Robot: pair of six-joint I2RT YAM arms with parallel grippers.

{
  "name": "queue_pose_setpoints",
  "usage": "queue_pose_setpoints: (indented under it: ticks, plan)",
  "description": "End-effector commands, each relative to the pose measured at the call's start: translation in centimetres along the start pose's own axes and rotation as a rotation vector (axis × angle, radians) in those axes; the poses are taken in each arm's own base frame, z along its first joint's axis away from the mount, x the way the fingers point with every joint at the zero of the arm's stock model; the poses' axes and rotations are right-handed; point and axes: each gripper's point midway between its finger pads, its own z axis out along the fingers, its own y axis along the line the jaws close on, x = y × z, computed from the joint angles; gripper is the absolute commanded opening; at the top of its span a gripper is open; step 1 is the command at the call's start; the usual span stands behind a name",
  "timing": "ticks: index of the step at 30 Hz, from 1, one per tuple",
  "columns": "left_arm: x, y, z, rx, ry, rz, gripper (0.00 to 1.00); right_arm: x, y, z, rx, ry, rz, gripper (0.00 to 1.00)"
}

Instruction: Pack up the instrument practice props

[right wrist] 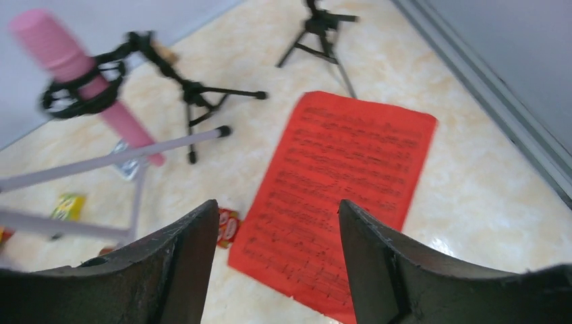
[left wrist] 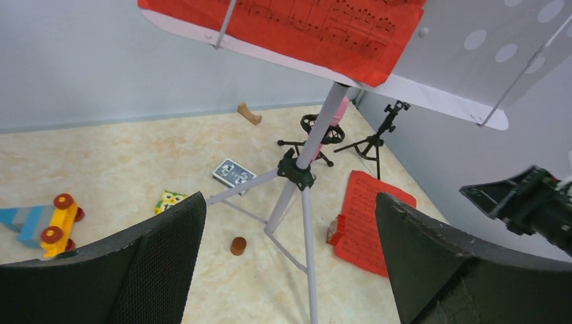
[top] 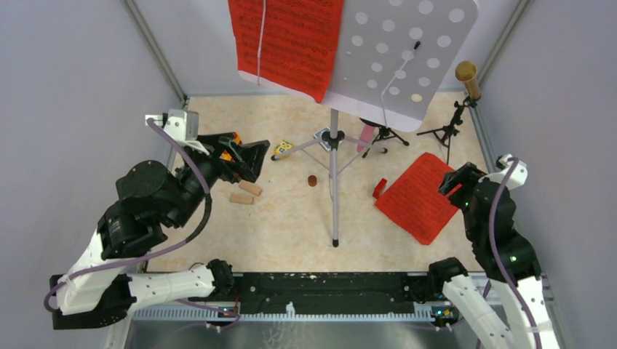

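The grey hole-punched tray (top: 407, 51) stands on its silver tripod pole (top: 334, 174) mid-table, with red sheet-music pages (top: 291, 40) clipped on its left half. Another red page (top: 418, 198) lies flat at the right, and my right gripper (top: 452, 182) hovers part open high above its right edge (right wrist: 278, 206). Behind the stand, the pink microphone (top: 366, 136) sits in a small black tripod (right wrist: 195, 91). At the back right, the gold microphone (top: 467, 78) tops a second tripod (top: 447, 131). My left gripper (top: 251, 156) is open and empty, left of the pole (left wrist: 290, 202).
Two wooden blocks (top: 246, 193) lie by the left gripper. A brown cylinder (left wrist: 237, 246), an owl toy (left wrist: 170, 200), a blue card deck (left wrist: 233, 172) and a toy car (left wrist: 50, 219) sit around the stand's legs. A small red toy (right wrist: 226, 226) touches the floor page's left edge.
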Motion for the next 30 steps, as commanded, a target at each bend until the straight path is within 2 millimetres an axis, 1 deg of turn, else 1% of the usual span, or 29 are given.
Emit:
queue_pose_setpoints:
  ticks: [1,3,6,7,10,12,13,15,16,18,19,20,22,24,27,28,30]
  plan:
    - [-2.8,0.3,-0.3,-0.017,-0.054,0.079,0.99,-3.5,5.6,-4.1,-0.377,-0.052,-0.113,0.65]
    - [-3.9,-0.1,-0.2,-0.002,-0.068,0.108,0.99,-5.4,8.1,-6.7,-0.541,-0.076,-0.149,0.65]
    - [-5.7,-1.1,0.1,0.024,-0.09,0.147,0.99,-8.1,11.2,-10.2,-0.732,-0.104,-0.209,0.65]
    - [-6.6,-1.3,0.1,0.03,-0.107,0.155,0.99,-9.1,12.1,-11.5,-0.788,-0.119,-0.226,0.65]
    - [-8.5,-1.8,0.5,0.023,-0.149,0.189,0.99,-11.8,14.9,-15.6,-0.984,-0.145,-0.277,0.65]
    - [-9.7,-1.5,0.9,-0.02,-0.176,0.225,0.97,-12.8,17.0,-18.3,-1.141,-0.124,-0.315,0.65]
    - [-10.1,-1.3,1.3,-0.05,-0.182,0.246,0.96,-13.3,18.2,-20.1,-1.241,-0.104,-0.327,0.65]
    - [-10.6,-1.5,2.4,-0.083,-0.179,0.312,0.96,-14.4,20.3,-22.9,-1.42,-0.059,-0.322,0.65]
    - [-10.9,-1.7,3.0,-0.101,-0.175,0.338,0.96,-15.1,21.2,-24.0,-1.484,-0.039,-0.295,0.65]
    - [-11.4,-2.2,4.1,-0.121,-0.176,0.376,0.96,-16.5,22.7,-25.1,-1.563,-0.012,-0.274,0.65]
    - [-11.8,-2.4,4.5,-0.137,-0.182,0.385,0.96,-17.5,23.4,-25.8,-1.592,-0.014,-0.265,0.65]
    - [-12.1,-2.5,4.8,-0.143,-0.19,0.393,0.96,-18.0,24.4,-25.7,-1.613,-0.003,-0.261,0.65]
    - [-12.9,-2.8,5.1,-0.15,-0.211,0.397,0.97,-19.0,25.8,-26.5,-1.67,-0.006,-0.267,0.65]
    - [-13.5,-3.1,5.3,-0.152,-0.227,0.393,0.97,-19.2,27.3,-27.3,-1.718,0.01,-0.281,0.65]
    - [-13.8,-3.1,5.7,-0.176,-0.237,0.4,0.97,-18.7,29.4,-28.7,-1.791,0.028,-0.307,0.65]
    - [-13.8,-3.0,5.9,-0.186,-0.239,0.403,0.97,-18.5,30.1,-28.8,-1.8,0.033,-0.309,0.65]
    - [-14.1,-3.0,6.0,-0.199,-0.242,0.404,0.97,-18.4,31.6,-28.2,-1.778,0.029,-0.308,0.64]
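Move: The red music sheet still on the stand stands some 20 cm ahead of the left hand, 8 cm right and 15 cm above it. The stand's bare half is about 22 cm to the right of that sheet, at the same height. From the right hand, the standing sheet is about 41 cm left, 9 cm ahead and 35 cm up; the loose sheet lies 8 cm straight ahead, some 25 cm below. Right swings up 35 cm and left, turning 95 degrees counter-clockwise; left rises 11 cm, both open, towards the standing sheet. ##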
